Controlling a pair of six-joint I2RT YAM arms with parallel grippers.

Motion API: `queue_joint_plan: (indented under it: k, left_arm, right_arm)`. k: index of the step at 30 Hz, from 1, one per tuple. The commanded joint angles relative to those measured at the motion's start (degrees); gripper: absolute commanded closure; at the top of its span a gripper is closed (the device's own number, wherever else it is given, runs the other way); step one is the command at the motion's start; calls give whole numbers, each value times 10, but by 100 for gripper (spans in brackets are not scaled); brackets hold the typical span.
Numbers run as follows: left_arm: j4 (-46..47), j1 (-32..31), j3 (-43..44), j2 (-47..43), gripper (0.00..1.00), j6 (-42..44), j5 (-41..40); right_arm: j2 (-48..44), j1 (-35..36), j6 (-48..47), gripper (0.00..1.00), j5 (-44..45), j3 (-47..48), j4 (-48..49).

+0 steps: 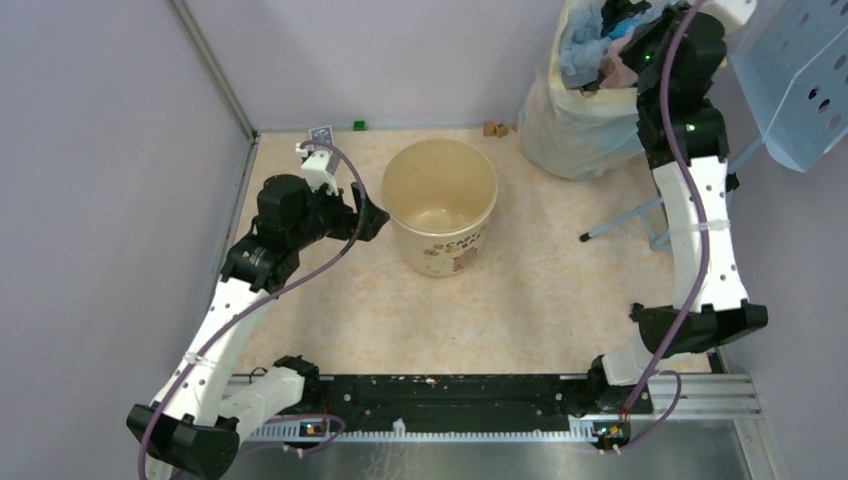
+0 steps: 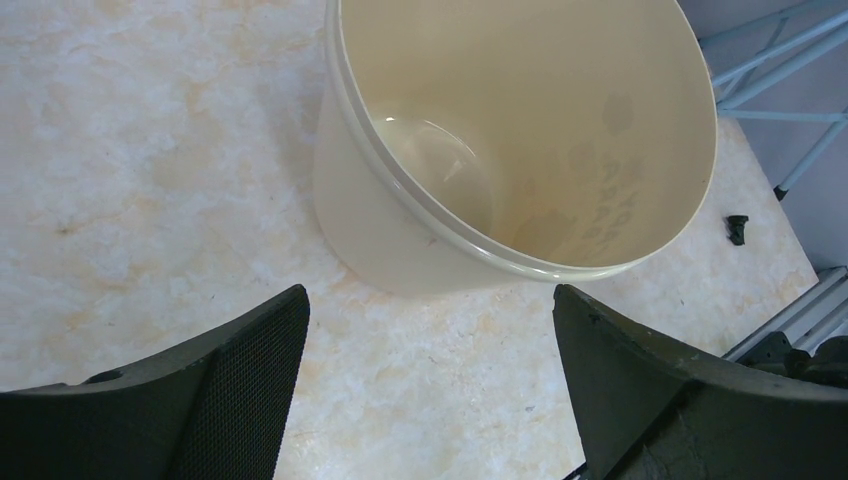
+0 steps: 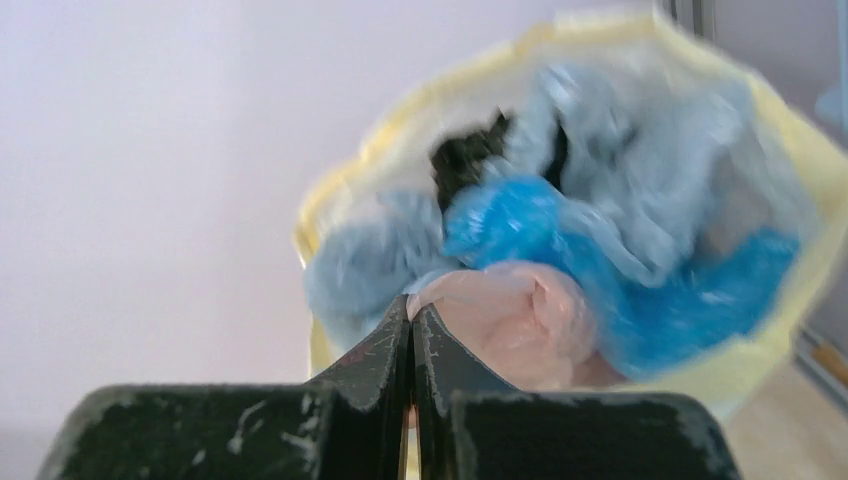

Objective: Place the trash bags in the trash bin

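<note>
The trash bin [image 1: 440, 252] is a cream-yellow bucket with a small print, standing upright and empty at the table's middle back. My left gripper [image 1: 372, 220] hovers just left of it and is open. In the left wrist view the gripper [image 2: 430, 292] has bare tabletop between its fingers, with the bin [image 2: 360, 215] right ahead. My right gripper [image 3: 412, 305] is shut on a fold of the pale-pink trash bag [image 3: 520, 320], which sits at the mouth of the big yellowish bag. From above, that gripper [image 1: 622, 40] reaches into the bag's top at the back right.
The large whitish-yellow bag [image 1: 565, 125] with blue and black contents stands at the back right. A pale blue perforated basket [image 1: 800, 70] on thin metal legs [image 1: 620, 220] is beside it. Small brown blocks [image 1: 494, 128] and a green cube [image 1: 358, 125] lie along the back wall.
</note>
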Motion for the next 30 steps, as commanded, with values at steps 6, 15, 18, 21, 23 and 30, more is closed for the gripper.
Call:
queue_joint_plan:
  k: [6, 15, 18, 21, 23, 30]
  left_arm:
    - [9, 0, 27, 3, 5, 1, -20]
    - [20, 0, 40, 15, 5, -1, -9]
    - [22, 0, 47, 20, 5, 2, 2]
    - [24, 0, 51, 20, 4, 5, 3]
    - [28, 0, 49, 16, 4, 7, 0]
    - [32, 0, 37, 20, 4, 5, -14]
  right_arm:
    - [-2, -4, -11, 100, -115, 83, 87]
    - [36, -4, -6, 100, -128, 124, 53]
    - [17, -4, -11, 100, -135, 121, 68]
    - [-28, -4, -17, 100, -156, 90, 110]
    - [-64, -3, -12, 100, -189, 58, 139]
    - [-165, -3, 31, 100, -335, -49, 198]
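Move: The bin, where the pinched pink trash bag is to go, stands about 32 cm left of the right hand, some 11 cm back towards the robot, its middle roughly 38 cm lower. The big white bag is about 11 cm ahead of that hand, 6 cm to its right and 28 cm below. From the left hand the bin lies some 7 cm forward, 14 cm to the right and 17 cm down. The pink trash bag, still pinched in the right hand's shut fingers, is tugged up out of the white bag's mouth: up about 10 cm and slightly back, then a short dip forward and down of some 4 cm, then back, up and to the left, away from the white bag. The fingertips tip upward and swing counter-clockwise, each by 20-odd degrees. ##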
